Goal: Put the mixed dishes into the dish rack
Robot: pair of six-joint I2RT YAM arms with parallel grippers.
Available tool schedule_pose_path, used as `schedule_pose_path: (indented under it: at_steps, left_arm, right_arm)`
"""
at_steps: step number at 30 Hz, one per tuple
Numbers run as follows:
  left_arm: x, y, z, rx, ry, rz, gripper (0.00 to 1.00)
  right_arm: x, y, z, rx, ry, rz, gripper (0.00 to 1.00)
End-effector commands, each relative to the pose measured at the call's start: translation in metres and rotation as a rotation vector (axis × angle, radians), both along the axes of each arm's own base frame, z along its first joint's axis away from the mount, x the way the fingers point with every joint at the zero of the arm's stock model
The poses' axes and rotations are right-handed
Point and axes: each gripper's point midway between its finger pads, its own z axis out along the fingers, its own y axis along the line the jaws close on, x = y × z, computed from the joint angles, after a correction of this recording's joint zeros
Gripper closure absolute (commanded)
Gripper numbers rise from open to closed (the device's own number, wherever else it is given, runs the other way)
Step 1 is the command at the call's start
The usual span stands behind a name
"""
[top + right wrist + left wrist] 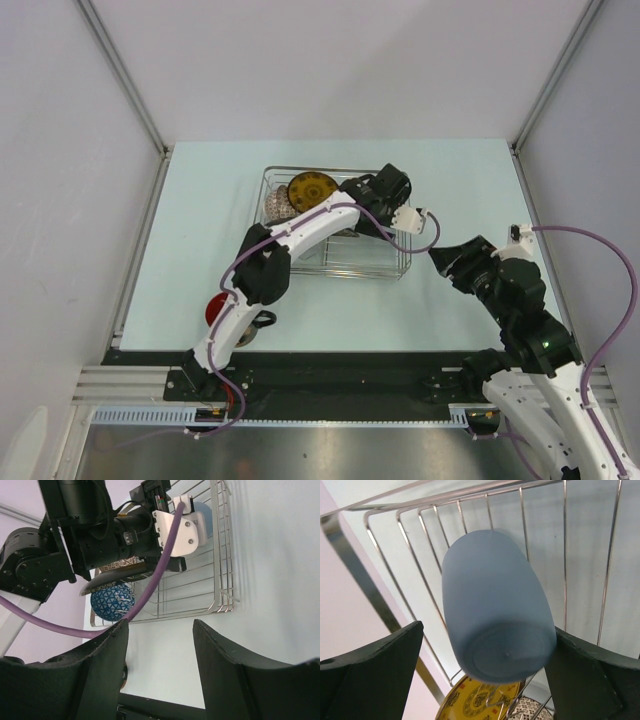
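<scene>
The dish rack [400, 262] stands mid-table. In the left wrist view the light-blue cup [492, 600] lies inside the dish rack [410, 545] against its wires, base toward the camera. My left gripper [487, 630] is open around it, with a clear gap at the left finger [380, 675]. From above, that left gripper [382, 188] hides the cup. The yellow-motif plate [312, 190] and the reddish-white bowl [276, 206] stand in the rack, and so does the blue-patterned bowl [111, 603]. The red mug [216, 309] sits on the table by the left arm. My right gripper [160, 630] is open and empty.
The right gripper [452, 262] hovers over bare table just right of the rack's near right corner. The left arm's forearm [300, 228] crosses over the rack. Metal frame posts [540, 100] and grey walls enclose the table.
</scene>
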Motion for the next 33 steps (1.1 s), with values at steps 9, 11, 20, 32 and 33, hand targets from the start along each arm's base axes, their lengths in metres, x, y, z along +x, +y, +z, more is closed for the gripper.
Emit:
schedule_pose_path:
  at_steps: [9, 11, 20, 32, 33]
  left_arm:
    - [0.003, -0.005, 0.090, -0.150, -0.119, 0.031, 0.00]
    - [0.002, -0.008, 0.092, -0.175, -0.110, 0.042, 0.00]
    - [0.009, -0.031, 0.100, -0.296, -0.106, 0.084, 0.00]
    - [0.019, -0.042, 0.086, -0.345, -0.102, 0.133, 0.00]
    - [0.019, -0.042, 0.087, -0.348, -0.101, 0.135, 0.00]
  right_arm:
    - [0.001, 0.007, 0.009, 0.007, -0.037, 0.019, 0.41]
    - [0.001, 0.006, 0.006, 0.003, -0.031, 0.013, 0.41]
    - [-0.002, 0.002, 0.003, -0.014, -0.023, 0.000, 0.41]
    - [-0.005, -0.001, -0.003, -0.020, -0.014, -0.008, 0.41]
    - [-0.005, -0.001, -0.003, -0.021, -0.014, -0.011, 0.41]
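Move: The blue cup, already let go in the rack, lies just past the left fingertips: about 5 cm below, 2 cm farther out and 4 cm to the right. The rack's far right corner is roughly 8 cm ahead, 7 cm right and 5 cm lower. The yellow plate stands some 15 cm left and 3 cm out, slightly lower. From the right hand, the cup is about 22 cm ahead, 11 cm left and 19 cm down. Draw the left gripper up and away from the blue cup, fingers kept wide open: rise about 8 cm, nearly straight at first, then also drift some 3 cm right towards the rack's right side. As it climbs, roll the wrist roughly 15 degrees so the fingertips point more to the right, and sink a touch at the end. ##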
